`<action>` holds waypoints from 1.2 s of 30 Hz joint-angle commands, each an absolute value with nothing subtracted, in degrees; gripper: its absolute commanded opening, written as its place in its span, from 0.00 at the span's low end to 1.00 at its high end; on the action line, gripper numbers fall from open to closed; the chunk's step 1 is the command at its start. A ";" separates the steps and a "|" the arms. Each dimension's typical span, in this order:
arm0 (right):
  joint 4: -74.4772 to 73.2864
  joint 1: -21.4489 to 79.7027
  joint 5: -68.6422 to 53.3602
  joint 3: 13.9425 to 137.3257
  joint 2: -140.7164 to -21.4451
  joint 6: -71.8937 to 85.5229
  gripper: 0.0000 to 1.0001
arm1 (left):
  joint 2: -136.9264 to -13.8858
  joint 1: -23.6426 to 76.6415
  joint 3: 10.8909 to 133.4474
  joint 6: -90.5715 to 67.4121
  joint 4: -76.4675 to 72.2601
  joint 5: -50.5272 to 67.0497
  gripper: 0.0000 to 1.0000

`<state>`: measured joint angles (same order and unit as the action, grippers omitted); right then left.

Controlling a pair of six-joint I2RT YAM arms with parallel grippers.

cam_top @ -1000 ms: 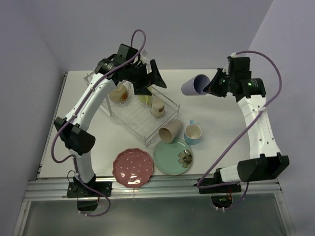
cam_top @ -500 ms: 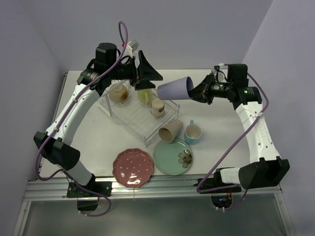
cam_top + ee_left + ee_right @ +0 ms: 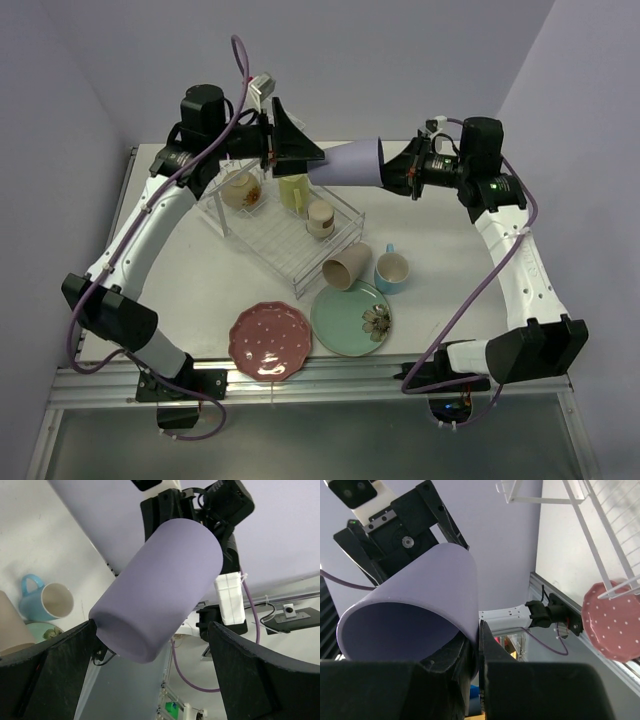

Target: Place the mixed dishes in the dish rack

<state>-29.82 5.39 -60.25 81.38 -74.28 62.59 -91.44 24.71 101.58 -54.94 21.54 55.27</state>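
The lavender cup (image 3: 350,163) hangs on its side in the air above the back of the table. My right gripper (image 3: 386,170) is shut on its rim, one finger inside and one outside (image 3: 479,645). My left gripper (image 3: 312,165) faces it, open, and the closed base of the lavender cup (image 3: 160,590) sits between its wide black fingers (image 3: 265,680). The dish rack (image 3: 345,212) holds a cream bowl (image 3: 240,188), a yellow cup (image 3: 293,192) and a cream cup (image 3: 320,218). A beige cup (image 3: 345,270), light-blue cup (image 3: 392,270), mint-green plate (image 3: 345,322) and pink dotted plate (image 3: 270,340) lie on the table.
The pink plate and mint plate sit close to the table's near edge, by the arm bases. The beige cup lies on its side against the rack's front corner. A metal rail (image 3: 300,385) runs along the near edge.
My right arm has carried the lavender cup leftward, and my left arm has risen from the rack and turned toward it. The cup's base now lies between the left fingers.
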 commanded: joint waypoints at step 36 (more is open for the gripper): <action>19.43 13.53 -65.04 73.91 -75.76 100.11 0.00 | -91.23 24.17 104.15 -53.79 20.56 55.46 0.97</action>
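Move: Between the two hands, high over the rack's near corner, the purple cup lies on its side; its middle is about 8 cm to the right of the left hand and 1 cm ahead. The left hand's open jaws are some 15 cm to the left of the right hand and 4 cm above it. The dish rack's middle is about 15 cm ahead, 9 cm left and 34 cm below the left hand. The tan cup lies about 5 cm ahead, 5 cm left and 35 cm below the right hand. Rising about 3 cm while shifting some 2 cm left and 2 cm forward, the right hand keeps its pinch on the purple cup's rim and tips its fingertips up roughly 15 degrees. The left hand climbs about 5 cm, easing down slightly at the end, and moves 2 cm left, jaws still wide open around or just before the cup's closed end; its fingertips tilt up a little, then mostly back. ##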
